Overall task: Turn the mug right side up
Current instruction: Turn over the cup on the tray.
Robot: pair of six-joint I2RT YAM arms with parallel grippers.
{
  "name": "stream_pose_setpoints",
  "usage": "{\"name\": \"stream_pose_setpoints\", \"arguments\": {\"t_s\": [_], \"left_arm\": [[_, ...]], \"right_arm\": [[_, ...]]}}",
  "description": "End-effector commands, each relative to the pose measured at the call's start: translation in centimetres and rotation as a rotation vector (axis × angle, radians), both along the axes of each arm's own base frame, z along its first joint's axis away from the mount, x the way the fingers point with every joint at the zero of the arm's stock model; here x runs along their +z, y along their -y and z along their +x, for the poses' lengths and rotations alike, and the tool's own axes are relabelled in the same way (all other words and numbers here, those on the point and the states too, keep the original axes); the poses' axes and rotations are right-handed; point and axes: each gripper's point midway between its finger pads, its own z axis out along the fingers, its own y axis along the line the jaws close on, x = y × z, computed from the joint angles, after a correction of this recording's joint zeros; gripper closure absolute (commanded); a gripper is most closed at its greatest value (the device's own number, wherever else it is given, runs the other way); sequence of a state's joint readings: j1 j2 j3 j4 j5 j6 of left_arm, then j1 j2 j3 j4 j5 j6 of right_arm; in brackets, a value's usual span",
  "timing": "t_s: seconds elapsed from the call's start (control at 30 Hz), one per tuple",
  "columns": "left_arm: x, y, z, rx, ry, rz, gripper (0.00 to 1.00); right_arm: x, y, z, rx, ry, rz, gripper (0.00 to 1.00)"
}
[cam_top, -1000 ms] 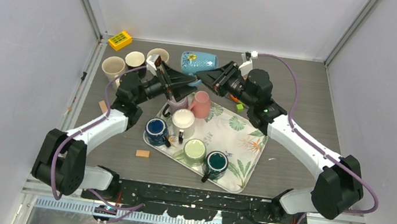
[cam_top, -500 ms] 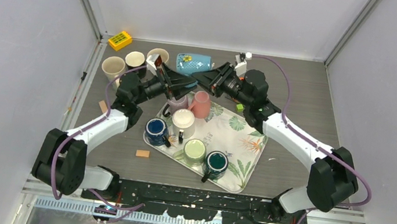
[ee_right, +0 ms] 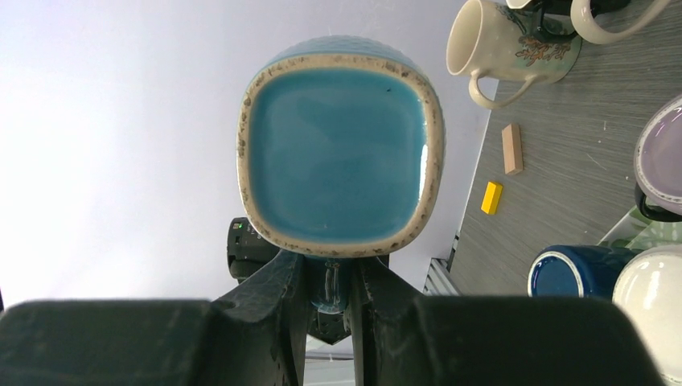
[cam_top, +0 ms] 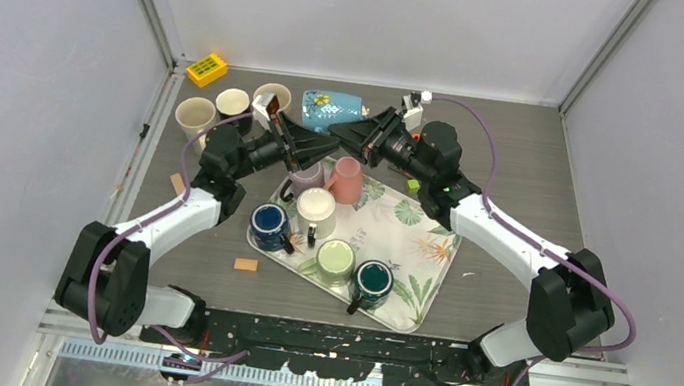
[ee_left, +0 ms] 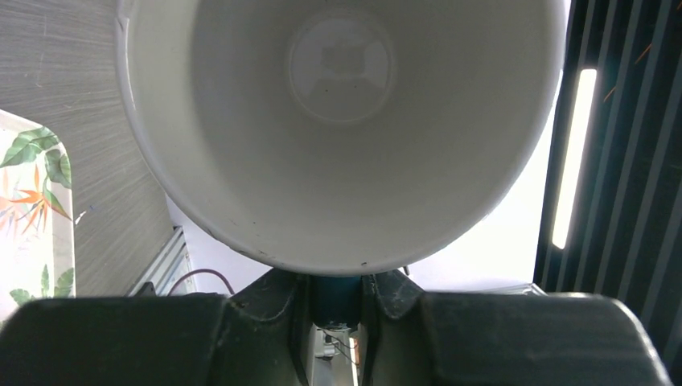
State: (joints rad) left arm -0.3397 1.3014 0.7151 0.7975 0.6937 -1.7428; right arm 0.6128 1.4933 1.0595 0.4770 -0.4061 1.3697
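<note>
The mug [cam_top: 333, 108] is light blue with a flower pattern and lies on its side in the air at the back of the table. In the top view my right gripper [cam_top: 344, 133] and my left gripper [cam_top: 322, 141] meet at its near side. The right wrist view faces the mug's square blue base [ee_right: 342, 157], with my right gripper [ee_right: 326, 277] shut on the handle [ee_right: 327, 285]. The left wrist view looks into the mug's white inside [ee_left: 338, 121], and my left gripper [ee_left: 335, 285] is shut on the same teal handle [ee_left: 335, 299].
A floral tray [cam_top: 410, 253] holds several mugs, among them a pink one [cam_top: 347, 181] upside down just below the grippers. Three cream cups [cam_top: 195, 115] and a yellow block [cam_top: 207, 68] stand at the back left. A small wooden block [cam_top: 246, 264] lies near the tray.
My left gripper has closed on the mug's handle. The right arm has carried the mug slightly left, toward the left gripper.
</note>
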Motion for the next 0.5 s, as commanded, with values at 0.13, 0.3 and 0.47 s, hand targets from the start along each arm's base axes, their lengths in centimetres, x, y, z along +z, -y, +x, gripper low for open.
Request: {"name": "stream_pose_setpoints", "arguments": {"t_s": [0.13,0.3,0.47], "left_arm": [[1.9,-0.1,-1.0,0.008,0.129,0.085,1.0],[2.0,-0.4,-1.3,0.037,0.168,0.195,1.0],[2.3,-1.2,-1.7,0.079,0.211,0.299,0.99]], "right_arm": [[3.9,0.4,-1.2,0.028,0.129,0.072,0.98],[3.5,0.7,-1.3,0.012,0.142,0.024,0.73],[2.9,1.1,-1.3,-0.012,0.135,-0.041,0.27]]}}
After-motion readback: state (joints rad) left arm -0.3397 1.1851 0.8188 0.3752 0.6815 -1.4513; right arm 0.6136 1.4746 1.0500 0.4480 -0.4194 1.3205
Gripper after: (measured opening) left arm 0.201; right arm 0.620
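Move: The light-blue mug lies on its side, mouth to the left, its handle pinched by both my hands; its body is about 5 cm straight ahead of each, level with them. Counted from my left hand and some 24 cm below, the pink mug is 6 cm ahead and 3 cm right, the lilac mug 6 cm ahead and 6 cm left, and the white mug 3 cm back and 2 cm left. I keep my left fingers shut on the handle and roll that wrist about 12 degrees, its left side rising, to start bringing the mouth up, while the hand eases back about 1 cm. My right hand stays almost in place until near the end, then spreads its fingers to let go of the handle. ##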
